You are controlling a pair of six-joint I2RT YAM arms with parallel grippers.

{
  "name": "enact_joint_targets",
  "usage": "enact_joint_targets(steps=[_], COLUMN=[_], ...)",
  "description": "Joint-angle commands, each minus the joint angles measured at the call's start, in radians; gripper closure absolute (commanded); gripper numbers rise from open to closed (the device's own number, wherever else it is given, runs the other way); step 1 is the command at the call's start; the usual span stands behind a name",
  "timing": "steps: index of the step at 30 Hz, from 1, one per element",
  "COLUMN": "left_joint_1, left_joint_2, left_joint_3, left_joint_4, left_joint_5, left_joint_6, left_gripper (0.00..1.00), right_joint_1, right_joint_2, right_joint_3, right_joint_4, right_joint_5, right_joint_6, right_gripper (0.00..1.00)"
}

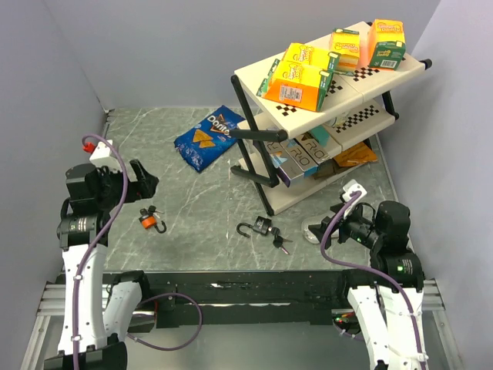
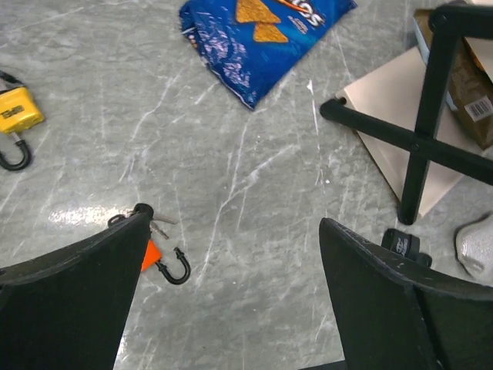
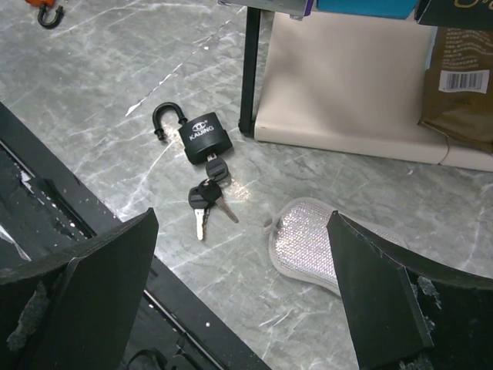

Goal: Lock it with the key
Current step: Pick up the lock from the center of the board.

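A black padlock [image 3: 205, 138] lies on the grey marble table by the shelf's foot, its shackle swung open. One key [image 3: 217, 168] sits in its keyhole, and two more keys [image 3: 204, 202] hang from it on a ring. The padlock also shows in the top view [image 1: 263, 227]. My right gripper [image 3: 243, 218] is open and empty, hovering to the right of the padlock and above a silver mesh pad [image 3: 312, 245]. My left gripper [image 2: 235, 220] is open and empty, above an orange padlock [image 2: 152, 254] with keys, partly hidden by its left finger.
A yellow padlock [image 2: 17, 111] lies at the left. A blue Doritos bag [image 1: 206, 137] lies at the back. A three-tier shelf [image 1: 323, 131] with boxes stands at the right, its black legs [image 3: 248, 73] close to the black padlock. The black front rail [image 1: 231, 281] runs along the near edge.
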Motion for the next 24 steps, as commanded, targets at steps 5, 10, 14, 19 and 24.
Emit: enact_joint_targets(steps=[5, 10, 14, 19, 24], left_joint_1=[0.003, -0.023, -0.222, -0.503, -0.655], left_joint_2=[-0.018, 0.034, 0.161, 0.341, 0.548], left_joint_3=[-0.053, -0.116, -0.124, -0.089, -0.061], left_joint_4=[0.058, 0.102, 0.147, 0.184, 0.26], left_joint_5=[0.376, 0.653, 0.581, 0.441, 0.417], left_joint_6=[0.389, 0.631, 0.784, 0.942, 1.096], left_gripper=[0.04, 0.04, 0.04, 0.04, 0.01], right_joint_1=[-0.006, -0.004, -0.004, -0.004, -0.006], right_joint_2=[0.032, 0.03, 0.046, 0.073, 0.081], right_joint_3=[0.039, 0.056, 0.065, 0.069, 0.075], right_joint_4=[-0.002, -0.011, -0.014, -0.013, -0.01], right_joint_5=[-0.065, -0.067, -0.064, -0.051, -0.036], right_joint_6=[0.01, 0.01, 0.013, 0.021, 0.03], right_gripper=[0.0, 0.0, 0.0, 0.0, 0.0])
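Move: The black lock lies about 30 cm to the right of the left gripper, only some 2 cm ahead, and about 25 cm below. Its keys are roughly 6 cm farther right and 5 cm nearer the base than the lock; the shelf leg's foot is about 4 cm beyond it and 4 cm to its right. The orange lock sits about 9 cm left of the left gripper, 2 cm ahead. From the right gripper the black lock is about 9 cm ahead, 15 cm left, 21 cm down. Swing the open left gripper to the right across the board towards the black lock, some 18 cm, starting slowly and level, then speeding up and sinking about 12 cm. Meanwhile turn the wrist nearly 80 degrees clockwise so the fingers point right and a little more steeply down, and stop short of the lock, touching nothing. ##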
